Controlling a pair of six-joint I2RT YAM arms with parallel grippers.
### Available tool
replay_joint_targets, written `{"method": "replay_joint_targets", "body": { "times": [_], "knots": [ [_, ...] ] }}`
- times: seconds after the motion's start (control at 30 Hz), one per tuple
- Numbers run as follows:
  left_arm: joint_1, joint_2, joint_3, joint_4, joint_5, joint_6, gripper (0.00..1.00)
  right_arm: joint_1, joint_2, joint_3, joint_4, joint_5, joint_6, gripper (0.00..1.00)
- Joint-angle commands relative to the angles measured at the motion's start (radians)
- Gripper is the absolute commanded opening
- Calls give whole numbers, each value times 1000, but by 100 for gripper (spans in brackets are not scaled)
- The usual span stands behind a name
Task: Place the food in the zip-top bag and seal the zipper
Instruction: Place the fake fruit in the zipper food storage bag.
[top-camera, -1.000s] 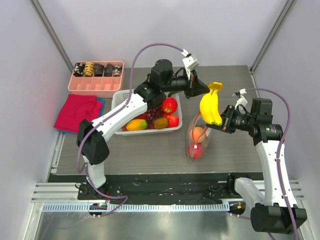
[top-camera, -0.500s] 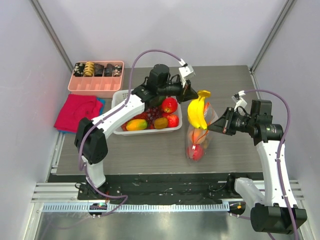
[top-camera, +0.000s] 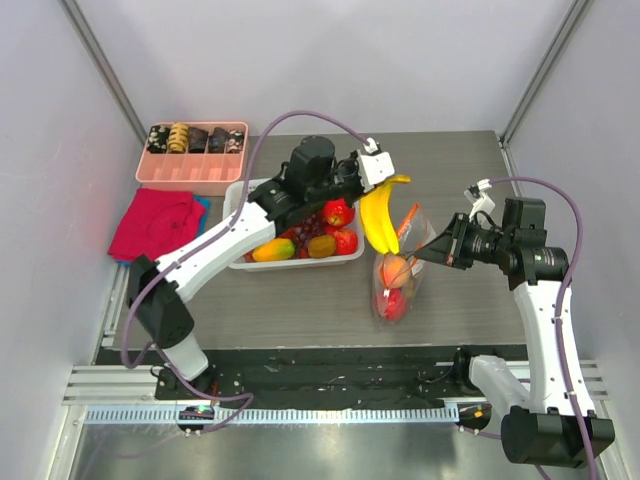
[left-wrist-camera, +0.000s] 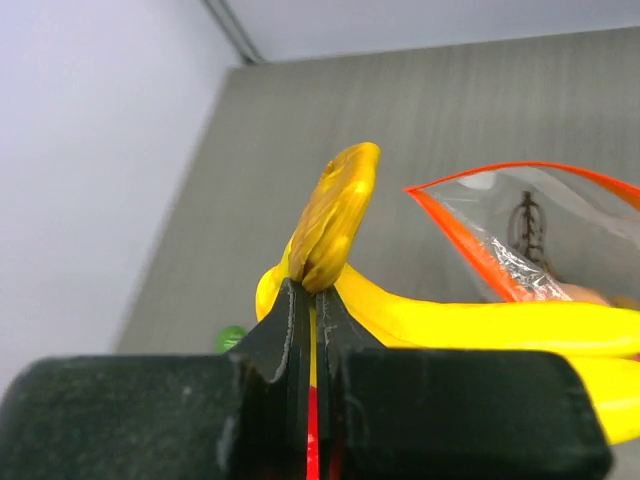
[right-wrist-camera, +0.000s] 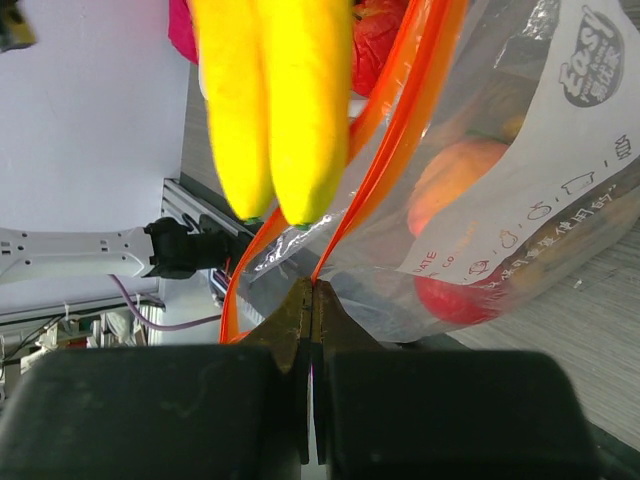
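Note:
My left gripper is shut on the brown stem of the yellow bananas and holds them hanging tips down over the open mouth of the zip-top bag. In the left wrist view the stem sticks up from the jaws. My right gripper is shut on the bag's orange-red zipper and holds the mouth up and open. A peach and a red round fruit lie inside the bag. The banana tips hang just at the mouth.
A white lattice basket with more toy fruit stands left of the bag. A pink divided tray with small rolls sits at the back left. A red cloth lies at the left.
My left arm has swung the bananas left and down, from above the right gripper to hanging over the bag's mouth. The right gripper has kept its hold on the zipper.

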Motion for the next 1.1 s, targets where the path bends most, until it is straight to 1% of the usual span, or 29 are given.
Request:
{"method": "replay_joint_targets", "body": {
  "times": [0.0,0.03,0.07,0.1,0.2,0.23,0.27,0.33,0.37,0.43,0.5,0.57,0.6,0.73,0.9,0.93,1.0,1.07],
  "knots": [
    [-93,-141,6,97,-148,292,0,4,10,31,42,-23,40,1],
    [-114,-151,15,77,-195,320,0,4,12,25,51,-27,55,1],
    [-155,-156,15,74,-211,343,0,3,12,24,71,-31,64,1],
    [-171,-165,10,74,-222,386,0,3,12,22,79,-36,76,1],
    [-223,-202,-34,132,-228,434,0,3,15,25,85,-37,80,1],
    [-231,-229,-55,157,-214,457,0,3,15,25,84,-36,80,1],
    [-231,-242,-94,224,-152,466,0,3,10,25,82,-37,77,1],
    [-237,-253,-111,246,-108,500,0,3,4,19,78,-39,73,1],
    [-237,-263,-112,241,-54,500,0,3,1,21,67,-39,58,1],
    [-236,-271,-129,235,10,518,0,3,-6,21,55,-36,35,1],
    [-237,-276,-176,261,54,602,0,3,-13,25,25,-36,-11,1],
    [-245,-262,-204,318,22,685,0,3,-13,25,-5,-28,-32,1],
    [-246,-238,-207,354,-13,696,0,3,-14,24,-11,-27,-40,1],
    [-274,-162,-165,382,-137,770,0,3,-26,24,-12,-20,-37,1],
    [-303,-122,-160,456,-214,809,0,3,-19,31,-10,-4,-16,1],
    [-323,-110,-160,468,-261,814,0,3,-19,34,-5,2,-9,1],
    [-344,-102,-158,476,-307,810,0,3,-17,36,-2,34,9,1],
    [-381,-86,-142,473,-411,802,0,3,-20,37,1,61,35,1]
  ]
}}
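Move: The left hand already holds the bananas by the stem, their free ends reaching back. The open bag mouth lies about 10 cm back, 5 cm to its right and 7 cm lower; the peach in the bag is some 18 cm back, 2 cm right and 20 cm below. The fruit basket is about 21 cm to its left, 5 cm back and 26 cm down. From the right hand, the mouth's middle is roughly 4 cm ahead, 3 cm left, about level. Back and up by about 10 cm each, then down some 5 cm and rightward over the bag mouth, the left hand carries the bananas while rolling about 50 degrees, so that their free ends swing from pointing back to pointing down. Its fingers keep their grip on the stem; the right hand stays near its place, still pinching the bag's rim. ##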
